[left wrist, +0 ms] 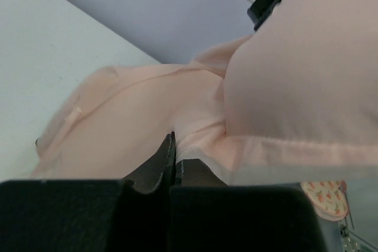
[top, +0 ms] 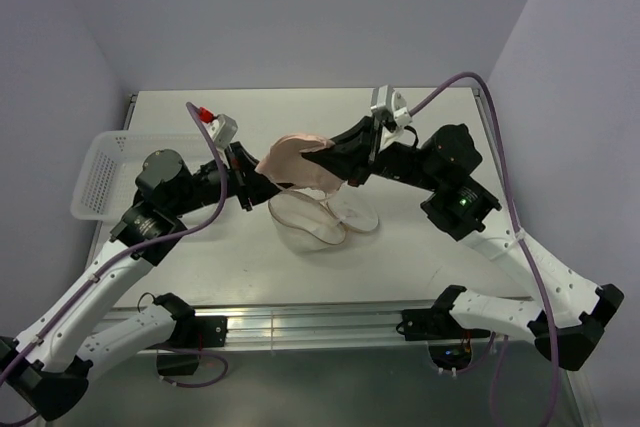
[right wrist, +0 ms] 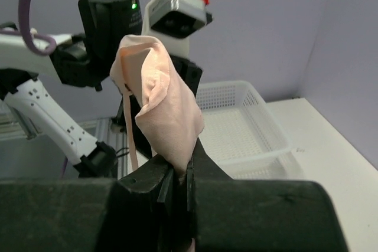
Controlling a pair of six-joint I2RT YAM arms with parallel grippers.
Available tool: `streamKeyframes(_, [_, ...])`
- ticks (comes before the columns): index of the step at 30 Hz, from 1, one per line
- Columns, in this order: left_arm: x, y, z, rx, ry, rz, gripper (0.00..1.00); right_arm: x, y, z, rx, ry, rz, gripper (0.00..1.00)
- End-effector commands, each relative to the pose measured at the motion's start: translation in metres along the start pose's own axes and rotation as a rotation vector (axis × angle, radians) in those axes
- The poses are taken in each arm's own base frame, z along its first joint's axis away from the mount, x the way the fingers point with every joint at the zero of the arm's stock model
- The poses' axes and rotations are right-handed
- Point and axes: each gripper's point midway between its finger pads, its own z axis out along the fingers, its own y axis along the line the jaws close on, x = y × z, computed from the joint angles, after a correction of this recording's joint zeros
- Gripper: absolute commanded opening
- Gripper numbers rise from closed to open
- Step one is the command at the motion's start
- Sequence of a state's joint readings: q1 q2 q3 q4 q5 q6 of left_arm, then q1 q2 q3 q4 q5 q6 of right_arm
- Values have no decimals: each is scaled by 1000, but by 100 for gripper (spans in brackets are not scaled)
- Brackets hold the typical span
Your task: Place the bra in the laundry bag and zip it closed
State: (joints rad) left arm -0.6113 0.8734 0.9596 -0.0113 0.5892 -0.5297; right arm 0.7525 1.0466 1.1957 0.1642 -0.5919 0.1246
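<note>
The pale peach bra [top: 292, 159] hangs in the air over the middle of the table, stretched between both grippers. My left gripper [top: 252, 181] is shut on its left edge; in the left wrist view the fingertips [left wrist: 168, 153] pinch a fold of the bra [left wrist: 147, 122]. My right gripper [top: 336, 163] is shut on the other side. The bra [right wrist: 162, 107] rises in a bunch out of that gripper's closed jaws [right wrist: 182, 172]. Directly below, the laundry bag [top: 320, 221] lies open on the table, its two translucent mesh halves spread apart.
A white perforated basket [top: 105, 172] stands at the table's left edge, behind the left arm, and shows as the basket [right wrist: 248, 125] in the right wrist view. The left arm's wrist camera [right wrist: 176, 13] faces the right gripper closely. Walls close in on three sides.
</note>
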Motion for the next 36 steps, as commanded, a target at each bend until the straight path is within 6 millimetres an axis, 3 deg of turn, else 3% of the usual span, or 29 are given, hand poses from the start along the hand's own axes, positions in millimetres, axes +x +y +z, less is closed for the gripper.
streamKeyframes(1, [-32,-15,1,18,-89,0,0,-9,10,-16,-12,-33,-80,9])
streamKeyframes(2, [-32,-15,1,15,-89,-21,0,-6,11,-20,-16,-19,-102,12])
streamKeyframes(6, [-41,-9,3,-28,-110,-52,0,13,20,-41,-5,26,-100,49])
streamKeyframes(9, [-46,-8,7,-32,-124,-75,0,27,29,-57,-15,68,-113,62])
streamKeyframes(14, [-50,-11,14,-9,-122,-119,0,42,40,-74,-30,74,-95,67])
streamKeyframes(17, [-51,2,15,-78,-125,-126,0,50,47,-77,-61,100,-80,68])
streamKeyframes(20, [-55,0,14,-76,-144,-130,0,49,49,-76,-73,126,-93,72])
streamKeyframes(26, [-60,8,6,-149,-164,-110,0,59,32,-74,9,187,-91,78])
streamKeyframes(33, [-44,14,-8,-191,-151,-61,0,37,33,-78,36,136,-123,93])
streamKeyframes(36, [-33,16,-10,-187,-126,-56,0,26,19,-70,97,129,-111,94])
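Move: The laundry bag lies open on the table roughly 10 cm ahead of my left hand, 5 cm to its right and 35 cm below; its round lid is about 11 cm to the right of the bag and 2 cm farther out. From my right hand, the bag is about 10 cm ahead, level left to right and some 44 cm down. The white basket stands about 36 cm left of my left hand and 18 cm ahead, far below. Both hands already pinch the bra between them. I open my right hand from shut to almost wide to let go of the bra, drawing it back and right about 5 cm each while sinking, then mostly straight down, roughly 8 cm lower in all. My left hand keeps its pinch on the bra, easing forward about 3 cm and slightly up, then swinging a little left away from the right hand as it turns counter-clockwise some 10 degrees. ##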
